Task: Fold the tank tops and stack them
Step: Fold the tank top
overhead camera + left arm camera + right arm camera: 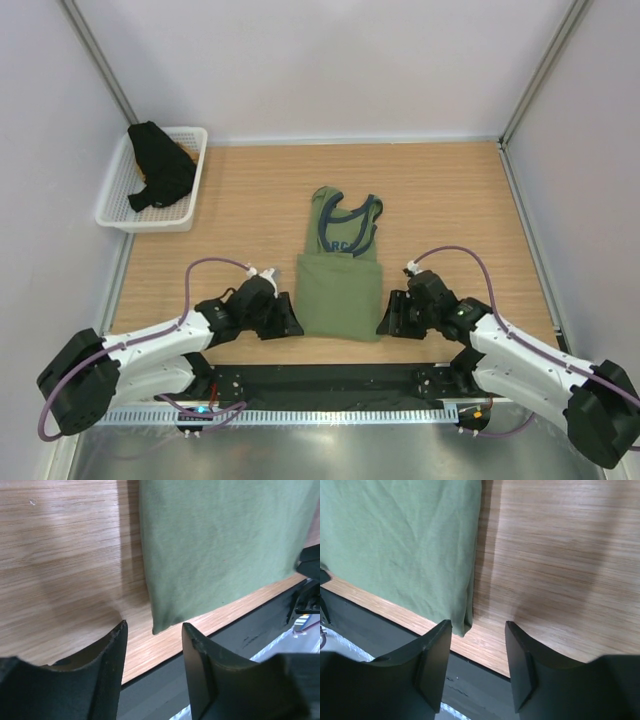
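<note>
The olive green tank top (341,268) lies partly folded on the wooden table, navy trim and lettering toward the far end, its near part doubled over. The black tank top (160,165) sits crumpled in the white mesh basket. My left gripper (290,322) stands open at the fold's near left corner (160,625), with the cloth between its fingertips. At the near right corner (465,625), my right gripper (388,320) is open too and holds nothing. Both hover low over the table's near edge, fingertips right at the cloth.
The white mesh basket (190,215) stands at the far left by the wall. A black strip (330,378) runs along the near table edge under both grippers. White walls close in the table on three sides.
</note>
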Controlling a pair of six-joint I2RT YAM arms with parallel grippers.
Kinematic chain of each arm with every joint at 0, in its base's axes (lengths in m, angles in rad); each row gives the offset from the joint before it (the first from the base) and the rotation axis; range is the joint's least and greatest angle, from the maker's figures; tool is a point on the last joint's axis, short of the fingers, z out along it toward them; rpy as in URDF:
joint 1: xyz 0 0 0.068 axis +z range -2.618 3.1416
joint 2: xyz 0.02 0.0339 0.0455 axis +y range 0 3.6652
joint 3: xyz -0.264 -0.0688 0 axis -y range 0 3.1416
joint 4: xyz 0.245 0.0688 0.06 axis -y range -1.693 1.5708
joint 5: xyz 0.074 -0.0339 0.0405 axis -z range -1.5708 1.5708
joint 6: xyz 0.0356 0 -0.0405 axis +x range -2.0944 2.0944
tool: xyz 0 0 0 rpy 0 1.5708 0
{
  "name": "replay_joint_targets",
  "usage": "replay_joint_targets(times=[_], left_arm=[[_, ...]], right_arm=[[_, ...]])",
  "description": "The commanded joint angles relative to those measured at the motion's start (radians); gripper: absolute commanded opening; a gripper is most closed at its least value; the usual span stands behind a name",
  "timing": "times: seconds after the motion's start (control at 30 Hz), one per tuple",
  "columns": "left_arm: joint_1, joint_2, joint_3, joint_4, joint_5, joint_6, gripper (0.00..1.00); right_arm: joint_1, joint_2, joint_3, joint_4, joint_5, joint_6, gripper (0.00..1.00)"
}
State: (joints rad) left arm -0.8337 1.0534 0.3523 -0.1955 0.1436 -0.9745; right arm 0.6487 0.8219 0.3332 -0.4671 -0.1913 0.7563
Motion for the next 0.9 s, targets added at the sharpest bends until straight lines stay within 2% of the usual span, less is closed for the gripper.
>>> replay_joint_targets(times=[0.0, 0.3, 0.4, 0.43, 0.47, 0.5, 0.57, 0.7, 0.87], left_arm=[[-0.002, -0.046, -0.009, 0.001, -0.041, -0.009, 0.50], [-0.004, 0.068, 0.019, 0.068, -0.027, -0.007, 0.48], [-0.004, 0.109, 0.017, 0.097, -0.013, -0.006, 0.38], [-0.005, 0.117, 0.016, 0.116, -0.010, -0.007, 0.31], [-0.010, 0.123, 0.016, 0.122, -0.010, -0.007, 0.25], [-0.013, 0.134, 0.016, 0.126, -0.001, -0.009, 0.16], [-0.022, 0.135, 0.019, 0.134, 0.008, -0.009, 0.00], [-0.025, 0.093, 0.039, 0.093, 0.024, -0.010, 0.00], [-0.047, -0.033, 0.060, -0.016, 0.033, -0.013, 0.00]], right_arm=[[0.012, 0.052, -0.011, 0.100, -0.034, 0.006, 0.51], [0.074, 0.134, -0.019, 0.183, -0.020, 0.038, 0.36], [0.095, 0.138, -0.020, 0.196, -0.023, 0.054, 0.27], [0.100, 0.141, -0.020, 0.203, -0.028, 0.055, 0.23], [0.103, 0.144, -0.020, 0.208, -0.033, 0.058, 0.15], [0.111, 0.146, -0.019, 0.209, -0.042, 0.061, 0.01], [0.114, 0.131, -0.010, 0.193, -0.040, 0.061, 0.01], [0.115, 0.070, 0.032, 0.125, -0.042, 0.064, 0.01], [0.126, -0.015, 0.095, -0.010, -0.045, 0.074, 0.01]])
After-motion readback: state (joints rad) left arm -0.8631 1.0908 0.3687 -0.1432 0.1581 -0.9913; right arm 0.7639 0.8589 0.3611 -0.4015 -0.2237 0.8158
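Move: Lying just under the left hand's parted fingers is the near left corner of the folded tank top, about 1 cm ahead, 1 cm right and 1 cm down. The near right corner is about 1 cm back, 2 cm left and 2 cm below the right hand. The neckline stands some 24 cm ahead of both hands, roughly 9 cm right of the left one and 8 cm left of the right one. Closing in on the hem from both sides, the right hand slides about 3 cm left and slightly back while sinking 1 cm, and the left eases some 1 cm forward and right and dips 1 cm. Each shuts its half-open fingers on its corner and pinches it, then starts up, the right about 2.5 cm, the left 1.5 cm, drawing slightly back. ##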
